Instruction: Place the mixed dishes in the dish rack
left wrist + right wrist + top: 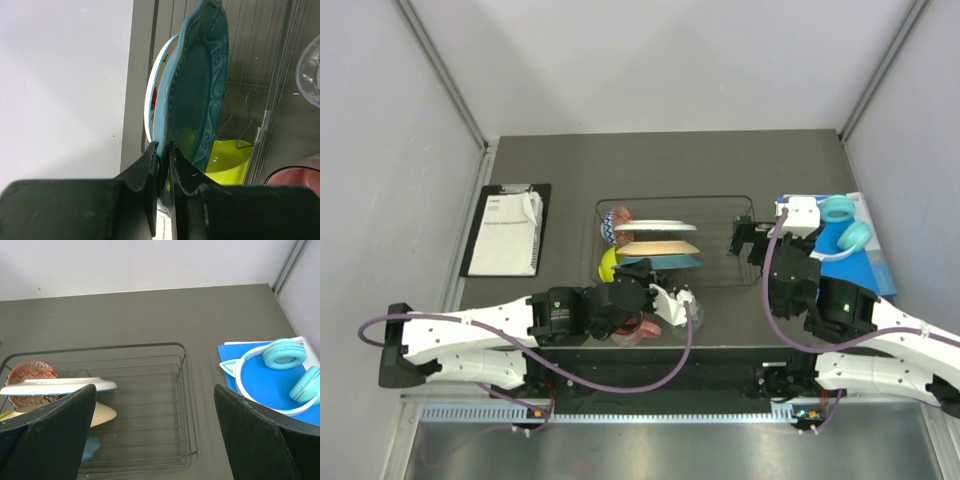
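The dark wire dish rack (745, 205) holds three plates on edge: the white plate (655, 226), the peach plate (658, 247) and the teal scalloped plate (665, 262). My left gripper (163, 150) is shut on the teal plate's (200, 90) lower rim; the peach plate stands just behind it. The small patterned bowl (618, 222) sits in the rack's far left corner. The lime-green bowl (227, 160) lies by the rack's left end. Pink mug (295, 175) and clear glass (310, 65) stand outside the rack. My right gripper (157, 430) hangs open above the rack's (182, 405) bare right half.
Turquoise headphones (845, 225) lie on a blue sheet (265, 385) to the right of the rack. A clipboard with white paper (505, 230) lies at the left. Grey walls close in the table on three sides.
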`<state>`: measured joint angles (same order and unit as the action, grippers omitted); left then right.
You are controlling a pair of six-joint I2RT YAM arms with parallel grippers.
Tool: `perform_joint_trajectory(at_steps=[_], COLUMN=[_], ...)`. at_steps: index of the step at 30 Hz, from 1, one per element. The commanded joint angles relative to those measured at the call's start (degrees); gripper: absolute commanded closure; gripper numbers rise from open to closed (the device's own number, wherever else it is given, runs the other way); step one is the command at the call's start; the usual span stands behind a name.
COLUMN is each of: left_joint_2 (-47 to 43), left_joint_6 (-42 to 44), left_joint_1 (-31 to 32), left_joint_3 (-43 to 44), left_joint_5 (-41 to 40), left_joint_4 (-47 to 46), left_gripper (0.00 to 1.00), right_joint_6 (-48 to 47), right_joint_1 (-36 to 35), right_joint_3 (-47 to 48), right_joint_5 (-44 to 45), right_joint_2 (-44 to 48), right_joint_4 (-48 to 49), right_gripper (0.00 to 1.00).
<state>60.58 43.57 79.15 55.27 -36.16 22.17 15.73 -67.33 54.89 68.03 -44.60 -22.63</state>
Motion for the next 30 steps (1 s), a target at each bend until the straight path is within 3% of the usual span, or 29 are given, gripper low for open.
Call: perform_joint_trajectory(at_steps=[1,13,19,26,30], left_joint_2=[0.07,2.26,3.76,5.69,6.83], left_joint_6=[-1.30,-2.87,-7.44,-10.87,-11.49], left_joint_1=[-0.14,-0.05,-0.14,-0.14,-0.14], left_joint_3=[1.16,-1.91,-2.35,-2.18,-1.74], left_joint_5=[-1.63,-1.19,-1.81,-0.75,0.04], left_joint_4=[-6.97,-9.43,-5.22,-2.40,-1.52], left_gripper=[1.00,1.00,1.00,0.81,0.43], right_joint_6=[1.41,1.41,1.76,1.94,2.03], right_joint_1=[0.36,0.36,0.45,0.45,0.45], right_joint_3=[-0.31,-0.58,-0.84,-1.10,-1.28], right_joint_5=[0.35,0.35,0.35,0.35,0.26], right_joint_2=[1.09,1.71,3.20,3.73,3.90], right_joint_4=[-0.57,-0.92,-1.27,-1.71,-1.71], right_gripper=[0.00,0.00,0.00,0.00,0.00])
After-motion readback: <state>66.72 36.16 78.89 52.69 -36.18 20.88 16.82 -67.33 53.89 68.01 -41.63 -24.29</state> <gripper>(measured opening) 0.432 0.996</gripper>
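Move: The left gripper already holds the teal plate by its near-left rim; its place in the dish rack lies about 2 cm ahead, 6 cm right and 9 cm below. The peach plate stands some 5 cm ahead and 4 right, the white plate 11 ahead and 4 right, both lower; the green bowl is about 8 cm left and 2 ahead, well below. From the idle right gripper, that place is roughly 27 cm left, 3 back and 16 below. Bring the left gripper about 5 cm down, easing a centimetre to the right, to lower the held teal plate into the rack on the base side of the peach plate. Dip the fingertips slightly towards the end, and there open the fingers to a bit under half so both pads come free of the rim. ##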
